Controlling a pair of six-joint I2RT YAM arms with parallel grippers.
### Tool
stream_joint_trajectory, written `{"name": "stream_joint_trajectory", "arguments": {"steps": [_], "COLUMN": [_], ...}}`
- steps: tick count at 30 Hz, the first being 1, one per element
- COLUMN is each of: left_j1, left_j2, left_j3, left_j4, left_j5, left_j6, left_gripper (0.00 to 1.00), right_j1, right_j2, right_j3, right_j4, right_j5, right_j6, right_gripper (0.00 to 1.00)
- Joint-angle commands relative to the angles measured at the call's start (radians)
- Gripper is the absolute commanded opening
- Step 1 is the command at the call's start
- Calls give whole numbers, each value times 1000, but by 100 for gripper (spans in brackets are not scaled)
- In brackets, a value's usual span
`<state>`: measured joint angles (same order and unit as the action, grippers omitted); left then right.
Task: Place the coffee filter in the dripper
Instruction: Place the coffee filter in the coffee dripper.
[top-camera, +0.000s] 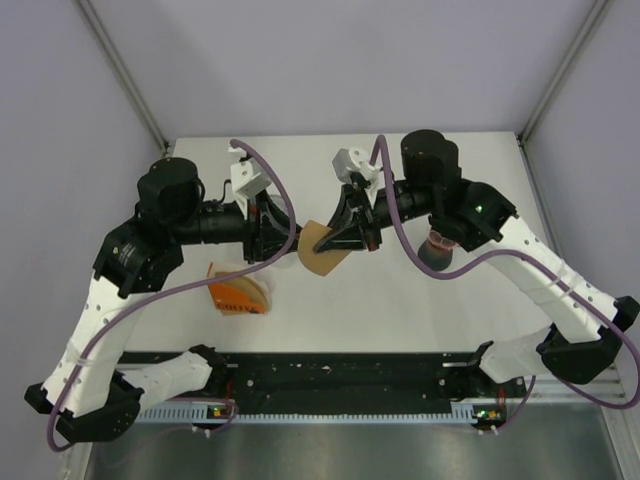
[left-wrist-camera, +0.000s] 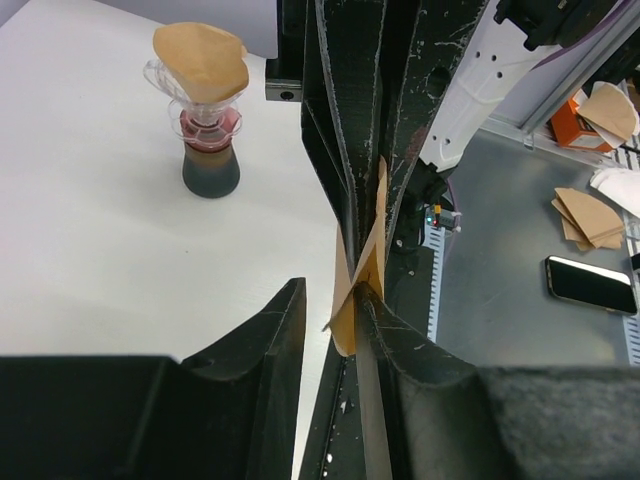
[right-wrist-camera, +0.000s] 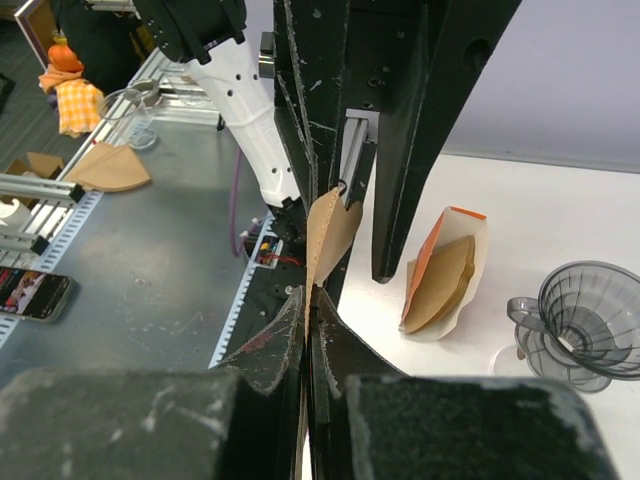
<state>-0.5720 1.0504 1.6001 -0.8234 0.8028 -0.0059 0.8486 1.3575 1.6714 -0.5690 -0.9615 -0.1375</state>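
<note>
A brown coffee filter (top-camera: 322, 252) hangs above the table between my two grippers. My right gripper (top-camera: 338, 240) is shut on its edge, and the right wrist view shows the paper (right-wrist-camera: 330, 230) rising from the closed fingertips (right-wrist-camera: 308, 296). My left gripper (left-wrist-camera: 330, 290) stands open: the filter (left-wrist-camera: 343, 320) lies against its right finger, with a gap to the left finger. An empty grey dripper (right-wrist-camera: 585, 320) sits on the table beyond the filter pack. A second dripper (left-wrist-camera: 205, 85) on a dark carafe holds a brown filter; the right arm partly hides it (top-camera: 437, 250).
An orange and white pack of filters (top-camera: 240, 290) lies open on the table under the left arm (right-wrist-camera: 445, 270). Off the table, the grey bench carries loose filters (left-wrist-camera: 590, 215) and a phone (left-wrist-camera: 590, 285). The black rail (top-camera: 330, 375) runs along the near edge.
</note>
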Motion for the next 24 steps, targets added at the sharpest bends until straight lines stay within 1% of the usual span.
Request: {"name": "stream_joint_trajectory", "arguments": {"steps": [1,5,9,12,13,15,16,18,19,22,24], "left_j1": [-6,-9,-11,-9,-9,-6,0,12,24,64,80], "left_j2": [8,7,-3,-9,-9,-13,-15,-20,-18,-18,-17], "left_j3": [-9,-20,-25,-16,-9,6,11,15,14,15,23], "left_j4": [75,82,93,87,80,72,73,76,76,61,47], "left_j5": [41,75,88,56,33,-25,-66,-169,-222,-373,-476], "left_j6": [-37,-48,-66,-81,-85,-89,-94,-127,-143,-193,-209], "left_gripper": [31,19,0,0,0,0,0,0,0,0,0], "right_j1": [-2,-3,-2,-6,-9,-11,-13,-13,-13,-13,-11], "right_j2": [9,15,29,32,31,25,19,3,-7,-53,-95], "right_j3": [45,54,63,62,60,59,54,39,22,-51,-110], "right_j4": [46,55,54,55,58,60,66,102,130,245,363], "right_j5": [-39,-43,-25,9,30,110,171,335,437,697,830], "right_j6": [-1,-11,-22,-25,-25,-14,-5,30,48,84,102], "right_gripper": [0,0,0,0,7,30,43,63,67,75,79]}}
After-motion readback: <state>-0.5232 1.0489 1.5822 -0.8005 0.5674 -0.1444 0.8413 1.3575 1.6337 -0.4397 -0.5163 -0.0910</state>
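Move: The coffee filter is already pinched in the right fingertips, its middle about 1 cm back and 1 cm left of that hand; from the open left fingers, which straddle its edge, its middle is some 4 cm right and 1 cm back. From the left hand, the empty grey dripper on its glass stands roughly 13 cm ahead, 5 cm left and 28 cm below; the coffee bag lies about 4 cm ahead, 16 cm left and 38 cm below. The left fingers close from about a third open until they pinch the near edge of the filter, both hands hardly shifting meanwhile, and only then does the right hand open wide and let go of it. Both hands then swing forward: the left carries the filter about 5 cm forward and 2 cm left towards the grey dripper, turning some 15 degrees counter-clockwise, while the right, empty, goes about 8.5 cm forward and turns some 25 degrees clockwise, its spread fingers still around the filter's free end. ##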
